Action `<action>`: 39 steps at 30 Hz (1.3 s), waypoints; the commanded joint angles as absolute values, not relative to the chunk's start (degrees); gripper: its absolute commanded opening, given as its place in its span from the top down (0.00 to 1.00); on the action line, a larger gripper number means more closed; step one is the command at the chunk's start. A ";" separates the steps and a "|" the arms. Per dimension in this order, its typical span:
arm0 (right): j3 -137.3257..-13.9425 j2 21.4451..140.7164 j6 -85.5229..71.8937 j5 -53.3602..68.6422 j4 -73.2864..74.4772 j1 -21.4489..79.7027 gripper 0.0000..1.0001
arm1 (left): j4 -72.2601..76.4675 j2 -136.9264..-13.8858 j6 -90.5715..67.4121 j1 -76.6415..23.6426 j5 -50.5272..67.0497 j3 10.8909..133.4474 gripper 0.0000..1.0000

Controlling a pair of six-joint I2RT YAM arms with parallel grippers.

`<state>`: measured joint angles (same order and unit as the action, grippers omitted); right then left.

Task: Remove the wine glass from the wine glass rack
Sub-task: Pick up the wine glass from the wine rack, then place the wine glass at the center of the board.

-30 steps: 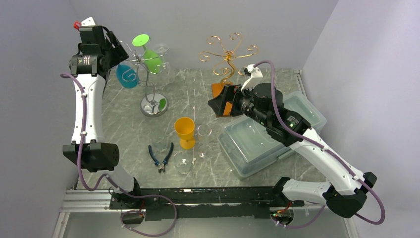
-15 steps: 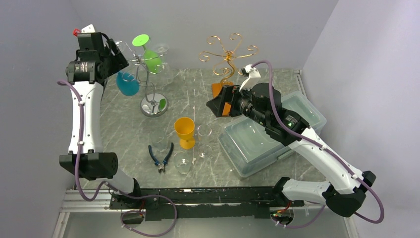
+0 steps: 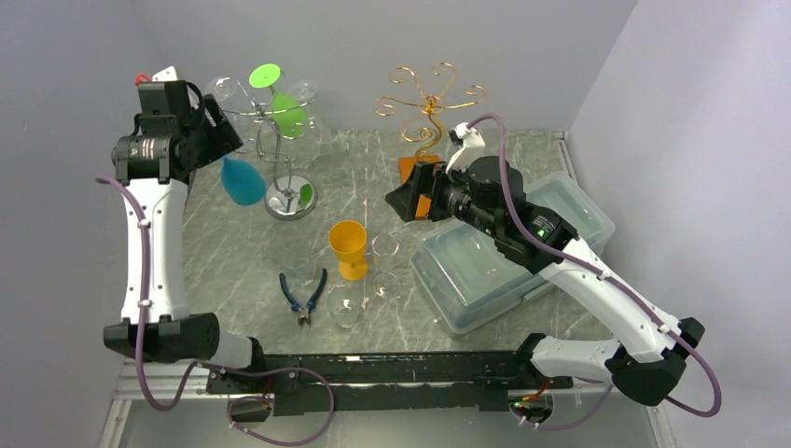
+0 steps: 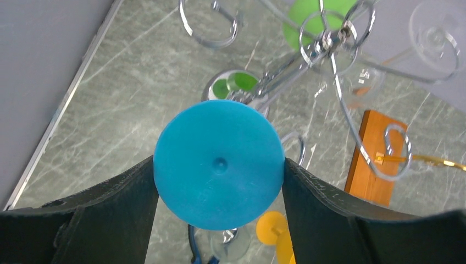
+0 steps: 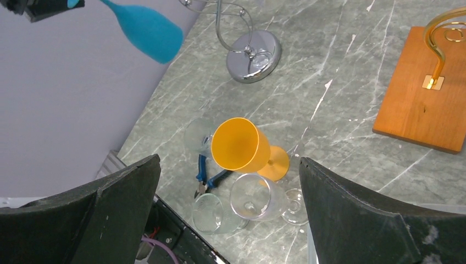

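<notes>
The blue wine glass (image 3: 244, 180) hangs bowl-down just left of the silver wine glass rack (image 3: 290, 198), clear of its hooks. My left gripper (image 3: 216, 142) is shut on the glass's round foot (image 4: 218, 165), with both fingers against its rim. A green glass (image 3: 287, 114) and clear glasses (image 3: 303, 93) still hang on the rack. In the right wrist view the blue bowl (image 5: 148, 33) shows at the top left. My right gripper (image 3: 406, 201) hovers open over the table's middle, holding nothing.
A yellow goblet (image 3: 348, 245) stands mid-table with clear glasses (image 3: 384, 247) and blue pliers (image 3: 303, 294) around it. A gold wire rack (image 3: 429, 103) on a wooden base stands at the back. Clear plastic bins (image 3: 504, 252) lie under the right arm.
The left arm has pulled back toward the front of the table, and the blue glass has come off the rack's hook and dropped lower. The right gripper has drifted slightly left.
</notes>
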<state>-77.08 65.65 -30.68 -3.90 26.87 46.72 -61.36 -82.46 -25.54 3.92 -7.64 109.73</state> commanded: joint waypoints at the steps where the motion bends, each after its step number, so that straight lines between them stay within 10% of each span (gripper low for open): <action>1: -78.29 65.96 -31.16 -2.87 24.43 47.40 0.01 | -64.36 -75.99 -24.49 3.71 -5.95 106.55 0.60; 20: -81.74 66.19 -31.91 -1.50 25.40 48.78 0.00 | -67.38 -64.58 -28.03 3.16 21.87 101.48 0.61; 39: -75.91 61.20 -42.19 22.37 9.95 35.86 0.00 | -21.08 -67.86 -62.87 -1.84 47.95 87.90 0.62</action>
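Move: The left hand already holds the blue wine glass by its foot, clear of the rack, the bowl hanging below. The open right gripper waits about 34 cm to its right and 11 cm back, level in height. The rack's top stands roughly 9 cm ahead and 7 cm right of the left hand; the yellow wine glass is some 12 cm back, 27 cm right and 30 cm below. From the right hand, the blue wine glass is about 33 cm left, 12 cm ahead and 8 cm lower. Left hand draws the blue glass back, then swings clockwise some 17 cm right towards the rising right gripper. ##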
